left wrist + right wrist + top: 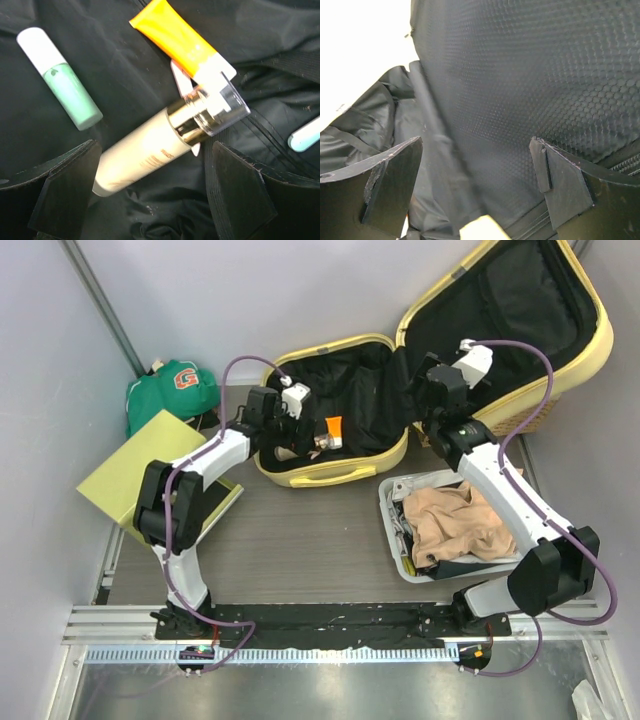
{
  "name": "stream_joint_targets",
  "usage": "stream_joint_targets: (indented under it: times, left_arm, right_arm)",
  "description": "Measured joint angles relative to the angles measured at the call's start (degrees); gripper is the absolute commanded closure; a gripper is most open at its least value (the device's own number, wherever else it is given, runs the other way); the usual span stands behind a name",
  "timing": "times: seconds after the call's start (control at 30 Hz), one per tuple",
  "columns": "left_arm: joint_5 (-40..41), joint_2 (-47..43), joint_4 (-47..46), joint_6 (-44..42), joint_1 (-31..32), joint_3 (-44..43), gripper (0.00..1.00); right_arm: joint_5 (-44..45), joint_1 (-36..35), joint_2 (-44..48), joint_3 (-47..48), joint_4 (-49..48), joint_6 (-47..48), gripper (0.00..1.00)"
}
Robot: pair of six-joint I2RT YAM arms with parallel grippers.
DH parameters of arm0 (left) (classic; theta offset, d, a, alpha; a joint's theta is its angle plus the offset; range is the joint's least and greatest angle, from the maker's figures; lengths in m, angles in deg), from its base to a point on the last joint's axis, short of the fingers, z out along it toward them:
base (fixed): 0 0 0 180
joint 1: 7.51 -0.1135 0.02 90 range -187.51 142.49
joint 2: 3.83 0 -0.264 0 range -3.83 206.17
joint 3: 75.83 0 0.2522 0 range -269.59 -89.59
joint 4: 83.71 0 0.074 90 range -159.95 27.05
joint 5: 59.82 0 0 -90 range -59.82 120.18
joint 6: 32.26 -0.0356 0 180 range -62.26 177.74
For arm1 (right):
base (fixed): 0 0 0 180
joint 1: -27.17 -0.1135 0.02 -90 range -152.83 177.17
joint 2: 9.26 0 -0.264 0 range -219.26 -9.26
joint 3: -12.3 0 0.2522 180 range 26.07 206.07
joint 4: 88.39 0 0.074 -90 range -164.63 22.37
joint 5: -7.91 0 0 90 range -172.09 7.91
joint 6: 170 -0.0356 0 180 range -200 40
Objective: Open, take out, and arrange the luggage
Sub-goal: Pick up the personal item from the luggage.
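Observation:
The pale yellow luggage (335, 474) lies open, its lid (603, 340) leaning back at the upper right. My left gripper (297, 440) hangs open inside the base half. Its fingers (70, 185) straddle the lower end of a cream pump bottle (145, 150) lying on the black lining, without closing on it. An orange tube (175, 37) and a green-and-white tube (65, 85) lie beyond the bottle. My right gripper (428, 392) is open at the hinge side and faces the lid's black mesh lining (530, 75), with nothing between its fingers (390, 175).
A grey bin (393, 530) holding a beige cloth (455, 525) stands right of the base half. A yellow-green box (150, 475) and a green cap (172, 390) are at the left. A wicker basket (530, 420) sits under the lid. A pale blue tube (305, 137) lies at the right.

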Motion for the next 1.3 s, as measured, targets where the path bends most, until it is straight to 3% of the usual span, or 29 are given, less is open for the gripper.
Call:
stream_joint_targets:
  times: [0.53, 0.6, 0.73, 0.8, 0.9, 0.93, 1.03, 1.3]
  left_arm:
    - [-3.2, 11.7, 1.9, -1.7, 0.4, -9.0, 0.0]
    - [-3.8, 12.8, 1.9, -1.7, 0.4, -9.0, 0.05]
    - [-6.5, 14.8, 1.6, -0.5, 0.4, -9.0, 0.38]
    - [-7.4, 15.4, 1.7, 0.5, 0.4, -9.2, 0.49]
    - [-9.1, 16.0, 1.7, 2.5, 0.4, -9.6, 0.7]
    - [-9.4, 16.0, 1.7, 3.1, 0.4, -9.6, 0.82]
    - [-9.8, 16.0, 2.0, 4.7, 0.4, -9.9, 1.0]
    - [-10.5, 14.3, 2.9, 8.7, 0.4, -12.2, 1.0]
  right_arm:
    - [-5.9, 3.5, -1.1, 0.9, 6.2, -7.8, 0.0]
    - [-6.2, 3.6, -1.4, 1.1, 6.5, -7.8, 0.0]
    - [-6.5, 4.0, -1.6, 1.7, 7.2, -8.0, 0.0]
    - [-6.6, 4.0, -1.6, 1.7, 7.3, -8.0, 0.0]
    - [-6.6, 4.0, -1.6, 1.7, 7.3, -7.9, 0.0]
    - [-6.6, 4.0, -1.6, 1.7, 7.4, -7.9, 0.0]
    - [-6.9, 4.0, -1.6, 1.8, 7.5, -7.8, 0.0]
    - [-11.9, 4.0, -1.7, 2.0, 7.1, -4.8, 0.02]
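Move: The personal item, a cream lotion bottle lying on its side in the luggage, has its middle about 3 cm right of the left hand, level with it fore and aft, and some 7 cm below. On the same luggage floor, counted from that hand, the green bottle lies about 7 cm ahead and 1 cm right, the orange tube some 5 cm ahead and 10 cm right. The lotion bottle lies roughly 32 cm left of the right hand, 1 cm ahead and 27 cm below. Onto the lotion bottle's lower body the open left hand sinks about 7 cm, first easing forward, then back, while drifting 4–5 cm right and tipping further down by some 15 degrees. Its fingers close to about half and pinch the bottle from both sides, then raise it about 3 cm. The right hand, open and empty beside the lid, lowers a couple of centimetres early on. ##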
